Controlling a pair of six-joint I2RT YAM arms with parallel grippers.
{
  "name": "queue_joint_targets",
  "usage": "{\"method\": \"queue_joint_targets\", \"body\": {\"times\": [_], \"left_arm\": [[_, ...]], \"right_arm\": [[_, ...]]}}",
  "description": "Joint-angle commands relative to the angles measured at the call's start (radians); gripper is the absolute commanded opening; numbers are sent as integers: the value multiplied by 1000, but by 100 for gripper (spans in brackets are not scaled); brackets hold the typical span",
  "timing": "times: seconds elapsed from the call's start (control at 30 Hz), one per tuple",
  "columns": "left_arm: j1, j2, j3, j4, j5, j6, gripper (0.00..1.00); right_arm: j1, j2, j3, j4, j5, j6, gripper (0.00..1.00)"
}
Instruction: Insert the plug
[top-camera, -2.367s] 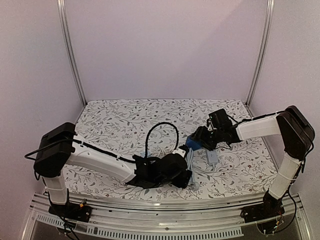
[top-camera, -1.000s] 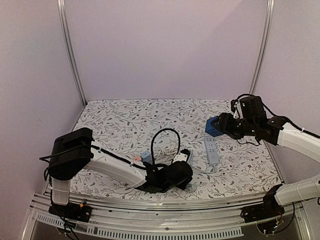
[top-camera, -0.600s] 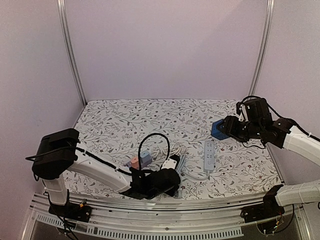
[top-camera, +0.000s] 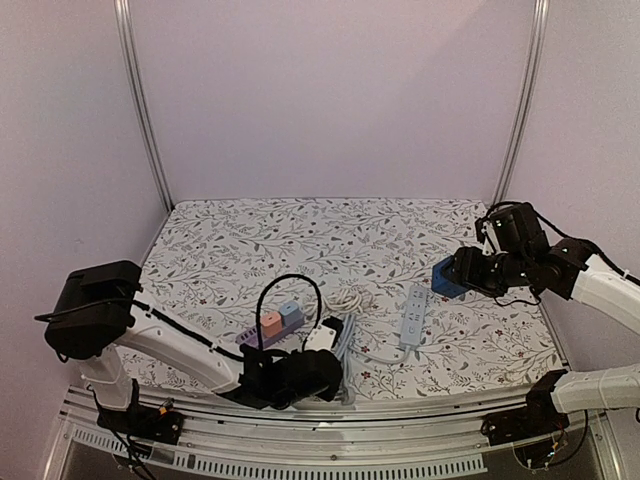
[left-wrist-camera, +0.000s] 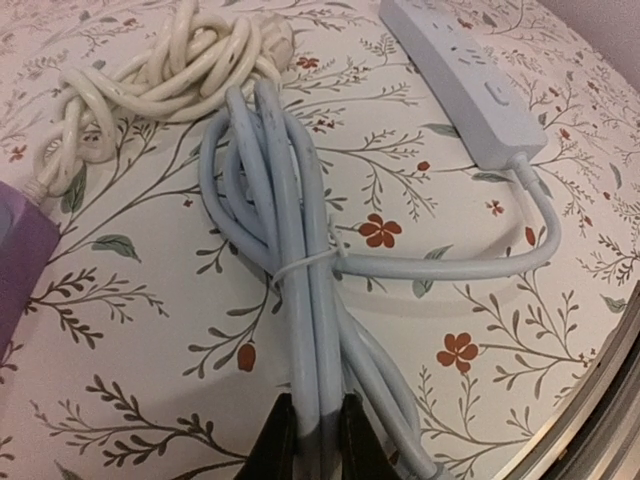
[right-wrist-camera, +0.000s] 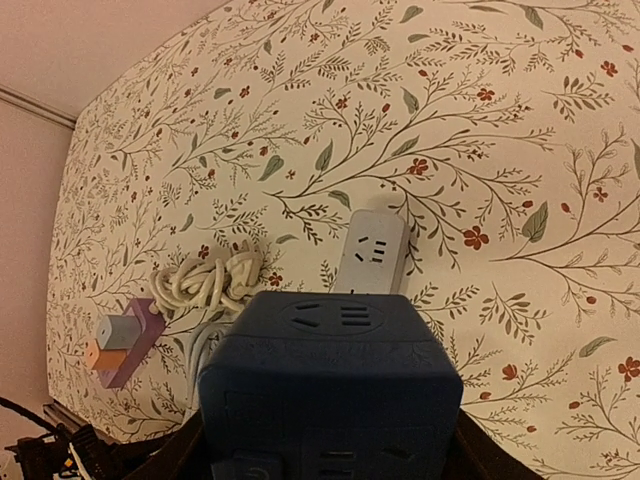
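Note:
My left gripper (left-wrist-camera: 312, 445) is shut on a bundle of pale grey cable (left-wrist-camera: 290, 250) tied with a thin wire. It sits low by the table's near edge (top-camera: 300, 375). That cable runs to a white power strip (left-wrist-camera: 470, 85) lying flat on the cloth (top-camera: 412, 312). The plug is hidden; the cable's end passes under my fingers. My right gripper (right-wrist-camera: 330, 440) is shut on a dark blue socket cube (right-wrist-camera: 330, 385), held above the table at the right (top-camera: 447, 277), its socket face turned toward the strip (right-wrist-camera: 372, 255).
A purple strip with pink and blue cubes (top-camera: 270, 323) lies left of centre. A coiled cream cord (top-camera: 345, 298) lies beside it. A black cable loop (top-camera: 290, 295) rises over the left wrist. The metal front rail (left-wrist-camera: 600, 400) is close to the left gripper.
The left gripper has dragged the grey cable bundle toward the near left, and the power strip slid with it. The right gripper has carried the blue cube slightly right and higher.

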Motion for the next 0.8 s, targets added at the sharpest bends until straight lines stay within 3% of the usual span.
{"method": "queue_joint_targets", "body": {"times": [0.0, 0.03, 0.13, 0.33, 0.47, 0.77], "left_arm": [[-34, 11, -40, -65, 6, 7, 12], [-37, 6, -42, -60, 3, 7, 26], [-41, -10, -54, -37, 4, 14, 56], [-49, -72, -81, -16, -5, 26, 89], [-56, -126, -100, -3, -2, 37, 97], [-82, -260, -131, -14, -22, 65, 98]], "right_arm": [[-1, -12, 2, -34, -20, -26, 12], [0, -12, 2, -39, -21, -27, 10], [2, -16, 6, -56, -24, -28, 0], [15, -3, 30, -101, -56, -16, 0], [24, 25, 47, -137, -82, 2, 0], [47, 122, 116, -207, -119, 58, 0]]}}
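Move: The left fingers hold the gray cord bundle just above the table, with its gray plug about 3 cm back, 4 cm right and 2 cm below. From this hand the gray power strip is about 18 cm ahead and 13 cm right, the purple strip 15 cm ahead and 14 cm left. From the right hand, which holds the blue socket cube, the gray plug is some 12 cm back, 21 cm left and 17 cm down; the gray power strip is 8 cm ahead, 9 cm left. Dipping about 1 cm while sliding back and a little left, the left hand opens wide, lets go of the gray cord bundle, then lifts some 5 cm clear of it. Back and down, roughly 3 cm each way, goes the right hand, keeping the blue socket cube gripped, edging left late and tipping its fingers about 10 degrees further down. ##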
